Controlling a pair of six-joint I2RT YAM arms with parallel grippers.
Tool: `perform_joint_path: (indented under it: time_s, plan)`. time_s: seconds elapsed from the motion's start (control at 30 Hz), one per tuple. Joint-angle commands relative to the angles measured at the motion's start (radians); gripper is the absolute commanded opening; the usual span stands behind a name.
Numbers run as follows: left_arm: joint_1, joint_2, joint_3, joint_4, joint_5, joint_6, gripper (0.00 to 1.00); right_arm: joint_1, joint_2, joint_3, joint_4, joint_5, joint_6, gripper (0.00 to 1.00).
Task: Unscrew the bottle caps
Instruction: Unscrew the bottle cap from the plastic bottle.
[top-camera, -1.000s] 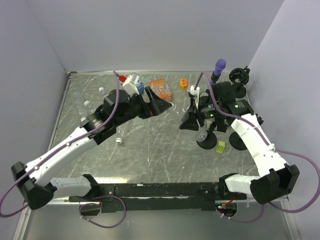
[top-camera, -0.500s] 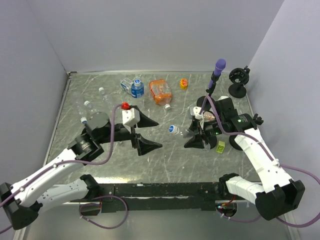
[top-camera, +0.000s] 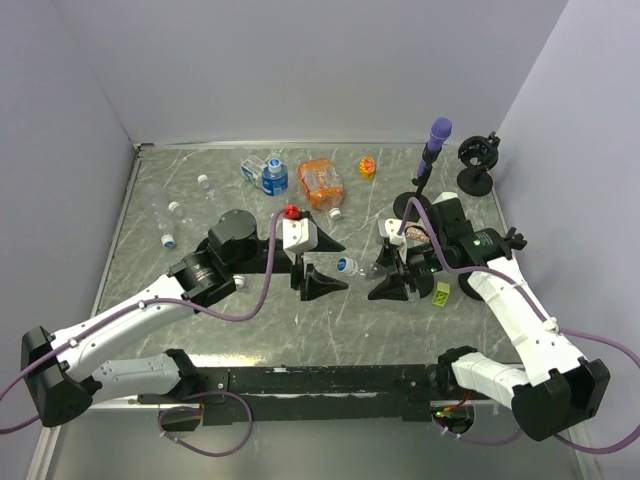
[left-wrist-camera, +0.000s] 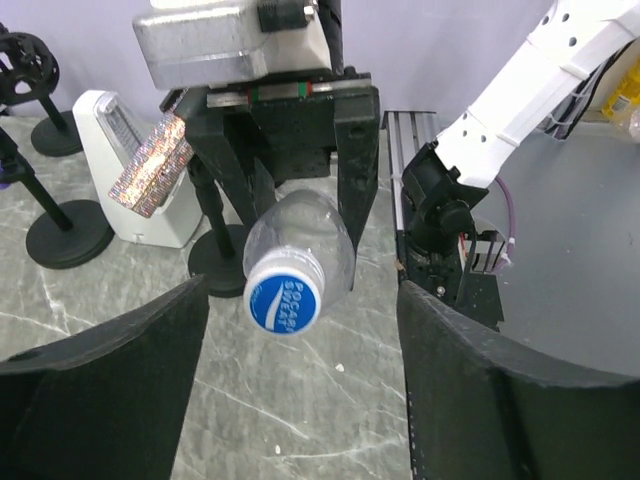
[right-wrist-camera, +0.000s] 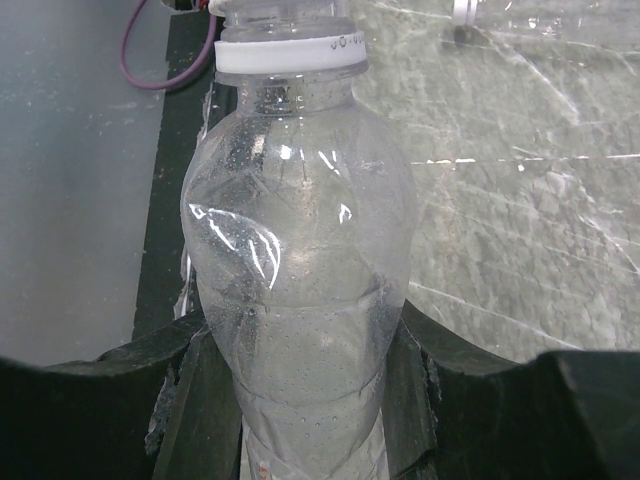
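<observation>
My right gripper (top-camera: 386, 270) is shut on a clear plastic bottle (top-camera: 370, 267) and holds it lying level above the table, neck toward the left arm. The bottle (right-wrist-camera: 300, 290) fills the right wrist view, pinched between both fingers, its white neck ring (right-wrist-camera: 290, 52) at the top edge. Its blue cap (left-wrist-camera: 285, 303) faces the left wrist camera. My left gripper (left-wrist-camera: 300, 385) is open, one finger (left-wrist-camera: 100, 390) on each side of the cap and a little short of it, touching nothing. From above, the left gripper (top-camera: 334, 266) meets the blue cap (top-camera: 344, 264) at mid-table.
A blue-capped bottle (top-camera: 272, 178), an orange bottle (top-camera: 320, 182) and a yellow item (top-camera: 367, 167) lie at the back. Several small clear bottles (top-camera: 175, 208) lie at the left. A purple-topped stand (top-camera: 437, 135) and a black stand (top-camera: 477, 160) rise at the back right.
The left arm has swung from the back of the table to the middle, its fingers now flanking the blue cap and slightly narrower. The right arm came nearer with the bottle, then held still.
</observation>
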Motion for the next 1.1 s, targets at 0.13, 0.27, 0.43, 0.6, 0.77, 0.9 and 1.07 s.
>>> perform_joint_path:
  time_s: [0.13,0.27,0.43,0.6,0.77,0.9,1.07]
  plan:
    - [-0.016,0.055,0.106,-0.019,-0.044,0.009,0.55,0.01,-0.008,0.001,0.009,-0.042,-0.029,0.0]
    - [-0.019,0.061,0.114,-0.047,-0.062,0.01,0.47,0.01,-0.005,0.004,0.011,-0.044,-0.026,0.0]
    - [-0.019,0.047,0.101,-0.05,-0.07,0.01,0.56,0.01,0.002,0.01,0.008,-0.044,-0.025,0.0]
    - [-0.019,0.044,0.101,-0.056,-0.075,0.015,0.54,0.01,0.003,0.013,0.008,-0.044,-0.021,0.0]
    - [-0.019,0.041,0.103,-0.082,-0.073,0.013,0.36,0.01,0.006,0.013,0.009,-0.041,-0.018,0.0]
    - [-0.019,0.023,0.094,-0.076,-0.069,-0.005,0.14,0.011,0.006,0.013,0.012,-0.034,-0.014,0.0]
    - [-0.004,-0.063,0.039,-0.065,-0.078,-0.106,0.07,0.01,0.002,0.004,0.023,-0.03,-0.009,0.0]
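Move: The blue-and-white cap is on the neck of the clear bottle that the right hand holds. It sits just off the open left fingertips: some 2 cm to the right, 1 cm ahead and level with the hand. From the right hand it lies about 9 cm to the left, 3 cm lower, neither ahead nor back. Far below the left hand, roughly 22 cm down, a lying clear bottle is about 12 cm ahead and 21 cm left, and the green block 5 cm ahead and 24 cm right. The cap is taken between the left fingertips: the left hand eases about 1 cm forward and 1 cm to the right onto it, closes halfway, slackens slightly, then shuts further until both fingers pinch the cap's sides. The wrist scarcely turns, under 5 degrees, and the hand finally eases slightly back and left. The right hand stays in place, still gripping the bottle body. ##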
